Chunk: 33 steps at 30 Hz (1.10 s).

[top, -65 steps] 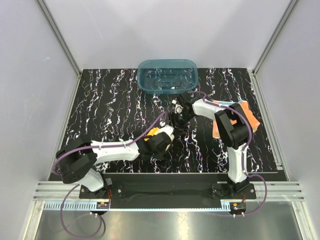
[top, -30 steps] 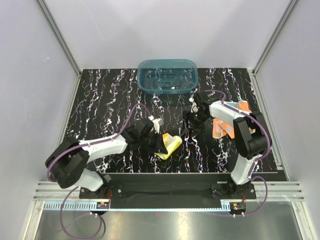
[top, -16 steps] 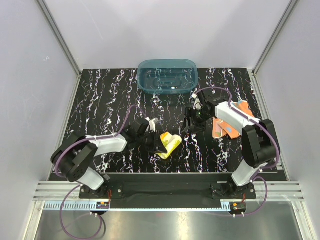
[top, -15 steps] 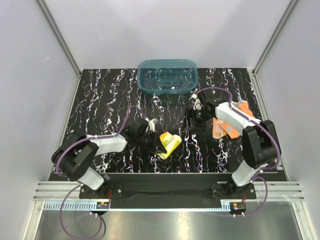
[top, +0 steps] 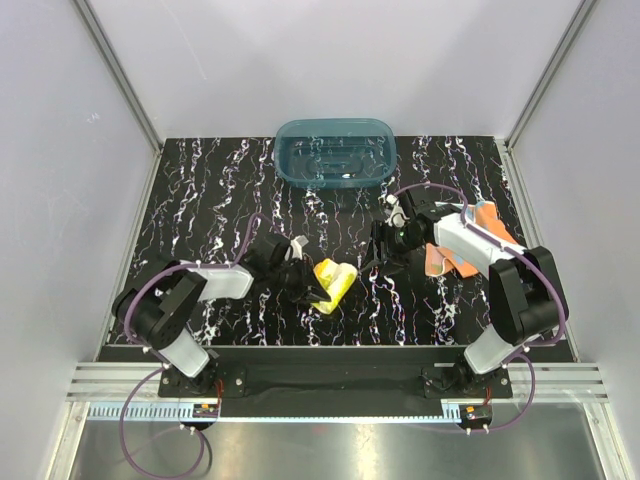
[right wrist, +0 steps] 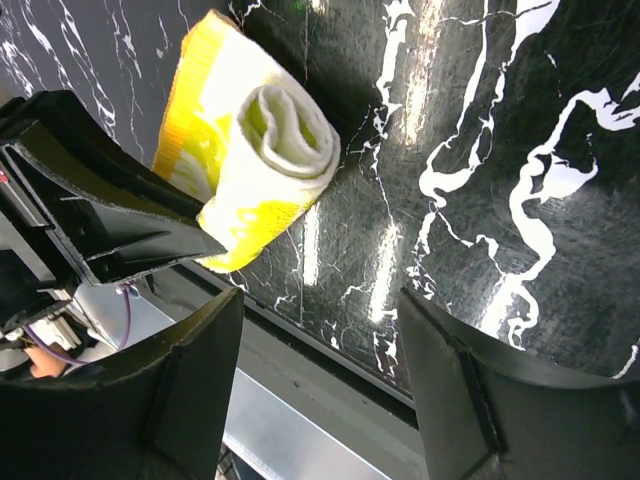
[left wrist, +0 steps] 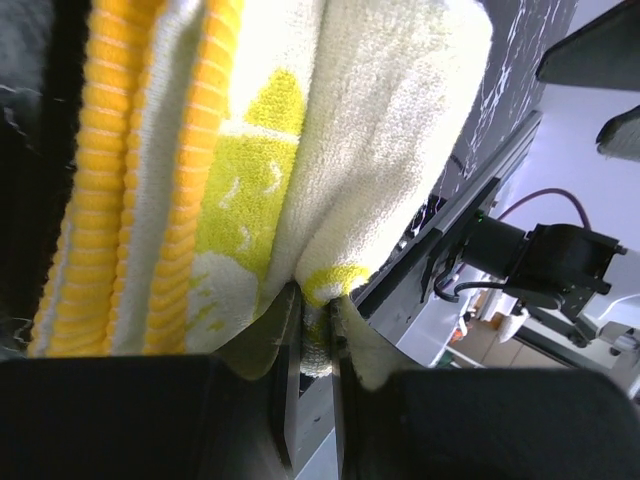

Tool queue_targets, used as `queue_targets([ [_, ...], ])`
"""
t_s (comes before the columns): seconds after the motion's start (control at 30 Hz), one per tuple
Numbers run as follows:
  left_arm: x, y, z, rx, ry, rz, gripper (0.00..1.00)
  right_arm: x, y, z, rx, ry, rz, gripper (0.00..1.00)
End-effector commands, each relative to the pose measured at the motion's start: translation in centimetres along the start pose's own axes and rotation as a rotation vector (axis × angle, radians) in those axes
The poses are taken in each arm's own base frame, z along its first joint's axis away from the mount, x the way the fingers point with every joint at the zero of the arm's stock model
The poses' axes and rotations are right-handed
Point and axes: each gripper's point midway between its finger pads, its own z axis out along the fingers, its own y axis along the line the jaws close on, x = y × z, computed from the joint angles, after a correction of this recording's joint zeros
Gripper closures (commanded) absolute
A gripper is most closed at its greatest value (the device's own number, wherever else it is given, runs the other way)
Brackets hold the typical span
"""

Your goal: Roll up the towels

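A yellow towel lies near the front middle of the table, partly rolled, its coiled end facing the right wrist camera. My left gripper is shut on it, with the jaws pinching a fold of the towel's edge. My right gripper hangs open just to the right of the yellow towel and touches nothing. Its fingers stand wide apart over bare table. The orange towel lies at the right, partly hidden under my right arm.
A teal translucent tub stands at the back middle of the black marbled table. The table's front edge and a metal rail run close in front of the yellow towel. White walls enclose the left, right and back.
My left gripper has turned almost in place while still holding the yellow towel, which shifted slightly. My right gripper has eased a little toward the right and up, still open.
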Motion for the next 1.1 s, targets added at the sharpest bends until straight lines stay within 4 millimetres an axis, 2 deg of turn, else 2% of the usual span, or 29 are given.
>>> queue_targets([
  [0.0,0.1,1.3,0.2,-0.003,0.02,-0.058,0.92,-0.7,1.1,-0.4,-0.051,-0.046,0.012,0.3],
  [0.33,0.0,3.7,-0.3,-0.006,0.031,-0.153,0.92,0.3,1.9,1.5,-0.162,-0.026,0.046,0.29],
  [0.67,0.5,7.1,-0.6,-0.101,0.082,-0.258,0.92,1.2,3.8,5.7,-0.204,0.012,-0.04,0.28],
  [0.73,0.6,7.7,-0.7,-0.111,0.089,-0.28,0.91,0.9,4.1,6.4,-0.221,-0.002,-0.054,0.28],
  [1.07,0.6,8.2,-0.9,-0.106,0.12,-0.29,0.91,0.1,4.5,10.4,-0.238,-0.014,-0.123,0.29],
])
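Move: The rolled yellow towel's middle lies about 8 cm to the left of my open right hand, some 5 cm back and 6 cm below it. The orange towel lies around 20 cm to my right hand's right and 5 cm ahead, 8 cm below; the blue bin sits roughly 22 cm ahead, 8 cm to the left and 5 cm below. My left hand already pinches the roll, whose middle is about 3 cm to its right, 2 cm ahead and 1 cm below. I bring my right hand, fingers still open, down a little and then left and down together, about 8 cm left and 5 cm lower in all, to the near-facing right end of the yellow roll, tipping its fingers outward to the left by some 10 degrees. Meanwhile my left hand keeps its pinch and draws the towel about 3 cm left and slightly down, rolling at the wrist. ##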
